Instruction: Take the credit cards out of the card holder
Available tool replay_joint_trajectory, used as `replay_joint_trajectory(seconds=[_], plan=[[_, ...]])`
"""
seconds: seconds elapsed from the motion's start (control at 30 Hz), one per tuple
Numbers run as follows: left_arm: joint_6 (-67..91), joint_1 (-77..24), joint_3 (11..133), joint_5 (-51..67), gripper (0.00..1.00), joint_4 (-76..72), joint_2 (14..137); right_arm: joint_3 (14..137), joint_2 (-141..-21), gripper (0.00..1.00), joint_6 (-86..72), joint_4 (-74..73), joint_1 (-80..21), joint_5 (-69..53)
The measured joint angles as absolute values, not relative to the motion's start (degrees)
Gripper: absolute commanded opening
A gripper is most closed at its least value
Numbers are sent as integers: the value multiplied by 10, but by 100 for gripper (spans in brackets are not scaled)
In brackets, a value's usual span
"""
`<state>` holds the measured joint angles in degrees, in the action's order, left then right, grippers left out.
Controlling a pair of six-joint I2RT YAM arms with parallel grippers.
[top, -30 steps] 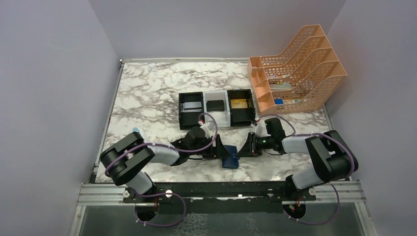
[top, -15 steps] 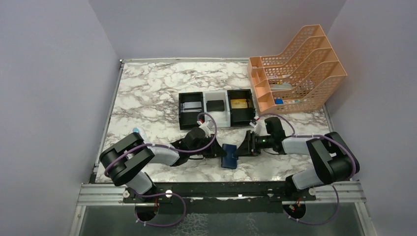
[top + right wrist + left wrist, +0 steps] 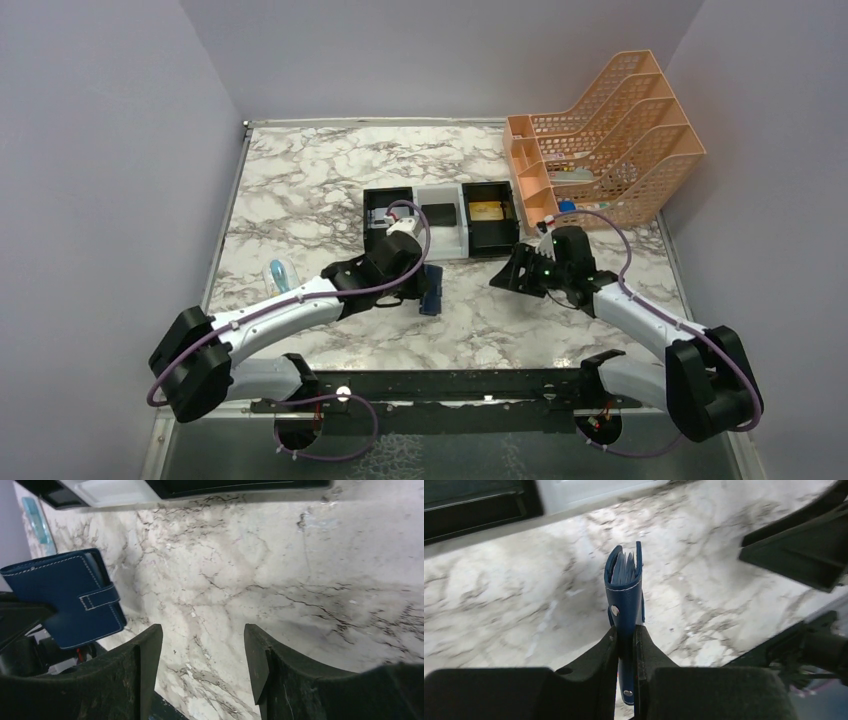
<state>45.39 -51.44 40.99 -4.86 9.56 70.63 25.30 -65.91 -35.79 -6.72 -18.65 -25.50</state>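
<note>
The navy-blue card holder (image 3: 625,585) stands on edge above the marble, its lower end clamped by my left gripper (image 3: 626,635), which is shut on it. Pale pockets (image 3: 624,569) show in its slightly parted top. From above, the card holder (image 3: 434,296) hangs at my left gripper (image 3: 424,290), just in front of the trays. My right gripper (image 3: 505,278) is open and empty to its right, apart from it; its wrist view shows the card holder (image 3: 65,597) at far left, strap fastened. A gold credit card (image 3: 486,211) and a black one (image 3: 437,213) lie in the trays.
Three box trays (image 3: 466,240), black, white and black, stand in a row mid-table. A peach mesh file rack (image 3: 600,140) fills the back right corner. A small pale blue object (image 3: 279,272) lies near the left edge. Walls close in on both sides.
My left gripper shut on the card holder and carried it back and left toward the trays. My right gripper opened, let go of it and drew away to the right.
</note>
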Motion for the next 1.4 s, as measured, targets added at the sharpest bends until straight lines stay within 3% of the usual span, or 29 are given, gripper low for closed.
replay_joint_trajectory(seconds=[0.17,0.37,0.5,0.53,0.63,0.8,0.9,1.1,1.27,1.4], plan=[[433,-524,466,-100,0,256,709,260,-648,62,-374,-98,-187,-204],[435,-585,542,-162,0,336,815,260,-615,63,-407,-138,-187,-132],[441,-630,607,-189,9,357,880,259,-569,63,-428,-156,-187,-82],[441,-639,623,-192,12,357,898,258,-557,63,-433,-158,-187,-70],[439,-661,665,-201,41,360,942,254,-533,64,-442,-165,-187,-46],[436,-683,708,-194,69,351,1013,252,-525,64,-449,-177,-187,-18],[427,-688,708,-187,77,352,1015,252,-525,64,-453,-189,-187,-11],[413,-674,656,-181,79,323,905,247,-531,64,-442,-176,-186,-56],[405,-612,576,-161,78,291,798,220,-568,58,-426,-104,-187,-191],[399,-573,525,-149,77,283,782,178,-603,56,-443,-38,-199,-274]])
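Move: The left hand holds the card holder edge-on, clear of the table; the spot where it will be put down is about 6 cm back, 7 cm to the right and 10 cm below. From this hand the white bin's middle is some 13 cm ahead and 2 cm right, and the right black bin 13 cm ahead and 13 cm right, both roughly 8 cm lower. For the open right hand, the card holder is about 15 cm to the left, level fore and aft and some 5 cm higher. After a short swing left, the left hand sweeps about 10 cm right while sinking and easing back, its left side rolling up some 30 degrees, and opens low over the table to let go of the card holder; it then lifts off and returns left and forward, fingers wide. The open right hand swings right, turning clockwise, then comes back left and rearward towards the holder without touching it. ##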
